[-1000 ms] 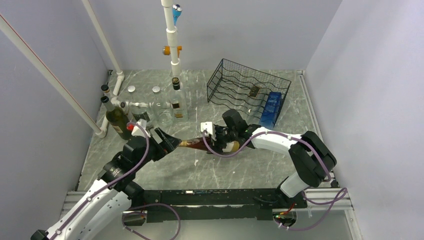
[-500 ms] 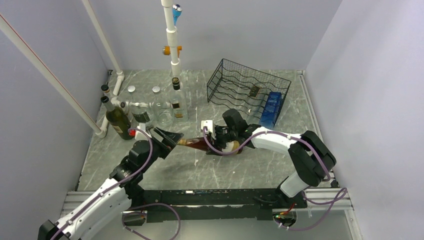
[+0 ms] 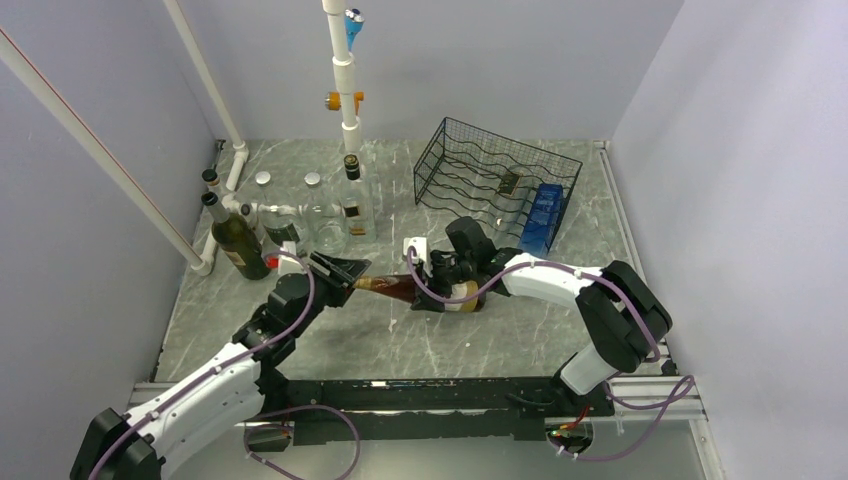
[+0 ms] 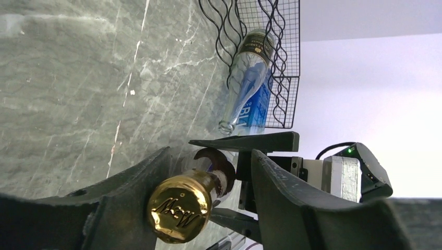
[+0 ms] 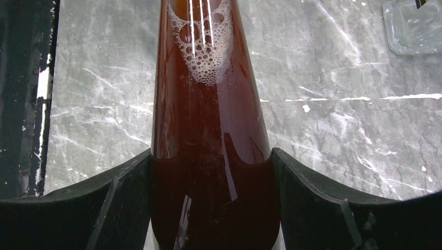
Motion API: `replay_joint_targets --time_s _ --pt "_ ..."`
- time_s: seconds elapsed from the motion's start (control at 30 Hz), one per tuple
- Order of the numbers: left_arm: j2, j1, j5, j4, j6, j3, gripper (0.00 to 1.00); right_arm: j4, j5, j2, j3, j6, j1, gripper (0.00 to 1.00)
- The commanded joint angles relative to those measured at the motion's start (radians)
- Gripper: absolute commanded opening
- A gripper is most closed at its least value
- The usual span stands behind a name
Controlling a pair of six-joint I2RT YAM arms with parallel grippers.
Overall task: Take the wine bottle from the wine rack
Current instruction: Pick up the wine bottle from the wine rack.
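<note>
The brown wine bottle (image 3: pixel 398 289) hangs level over the table, off the black wire wine rack (image 3: pixel 495 178). My right gripper (image 3: pixel 436 284) is shut on its body, both fingers pressed to the dark glass (image 5: pixel 208 104). The right gripper (image 5: pixel 211 156) shows the bottle filling its jaws. My left gripper (image 3: pixel 347 272) straddles the neck. In the left wrist view the gold cap (image 4: pixel 180 208) lies against one finger, with a gap to the other finger (image 4: pixel 292 192), so the left gripper (image 4: pixel 211 156) stands open around it.
A blue bottle (image 3: pixel 545 215) lies in the rack (image 4: pixel 260 47), also visible as the blue bottle (image 4: pixel 247 88). A dark green bottle (image 3: pixel 235 242), clear jars (image 3: pixel 325 228) and a labelled bottle (image 3: pixel 355 203) stand back left by the white pipe frame (image 3: pixel 345 85).
My left arm has reached right to the bottle's neck, and its jaws have narrowed around the gold cap. The right gripper and the bottle have stayed in place.
</note>
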Motion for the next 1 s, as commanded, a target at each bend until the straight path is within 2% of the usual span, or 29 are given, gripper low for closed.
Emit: replay_joint_targets --time_s 0.0,0.1,0.27,0.33,0.5,0.6,0.8,0.97 --pt "0.015 -0.023 -0.021 0.116 -0.050 0.010 0.58 0.145 -0.095 -0.019 0.055 0.055 0.001 0.07" --pt "0.029 -0.036 -0.027 0.134 -0.056 0.008 0.49 0.150 -0.097 -0.018 0.055 0.065 0.001 0.08" --pt "0.031 -0.041 -0.032 0.138 -0.012 0.024 0.02 0.136 -0.131 -0.018 0.058 0.058 -0.004 0.13" --pt "0.020 -0.041 -0.035 0.106 0.027 0.046 0.00 0.129 -0.161 -0.019 0.060 0.055 -0.004 0.23" --pt "-0.036 -0.040 -0.055 0.022 0.147 0.111 0.00 0.060 -0.214 -0.031 0.087 0.038 -0.007 0.75" --pt "-0.065 -0.041 -0.075 -0.017 0.216 0.143 0.00 0.035 -0.236 -0.052 0.099 0.052 -0.016 0.97" --pt "-0.083 -0.041 -0.083 -0.093 0.331 0.229 0.00 -0.040 -0.332 -0.092 0.135 0.059 -0.084 1.00" --pt "-0.084 -0.039 -0.094 -0.138 0.404 0.285 0.00 -0.114 -0.429 -0.135 0.144 -0.004 -0.160 1.00"
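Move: The wine bottle, still gripped around its body by the right hand, lies slantwise with its gold-capped neck already between the left hand's open fingers, about 1 cm right and 1 cm below centre. From the left hand, the labelled clear bottle stands some 10 cm straight ahead, the wide clear bottle about 8 cm ahead and 8 left. The neck is roughly 11 cm left, 1 ahead and 5 above the right hand. The bottle's neck is pinched just behind the gold cap as the left fingers close, the left hand hardly shifting; it then keeps its grip and rises about 5 cm, rolling its left side up some 15 degrees. Once that grip is made, the right fingers open, letting go of the body, and the right hand lifts about 8 cm up off it. ##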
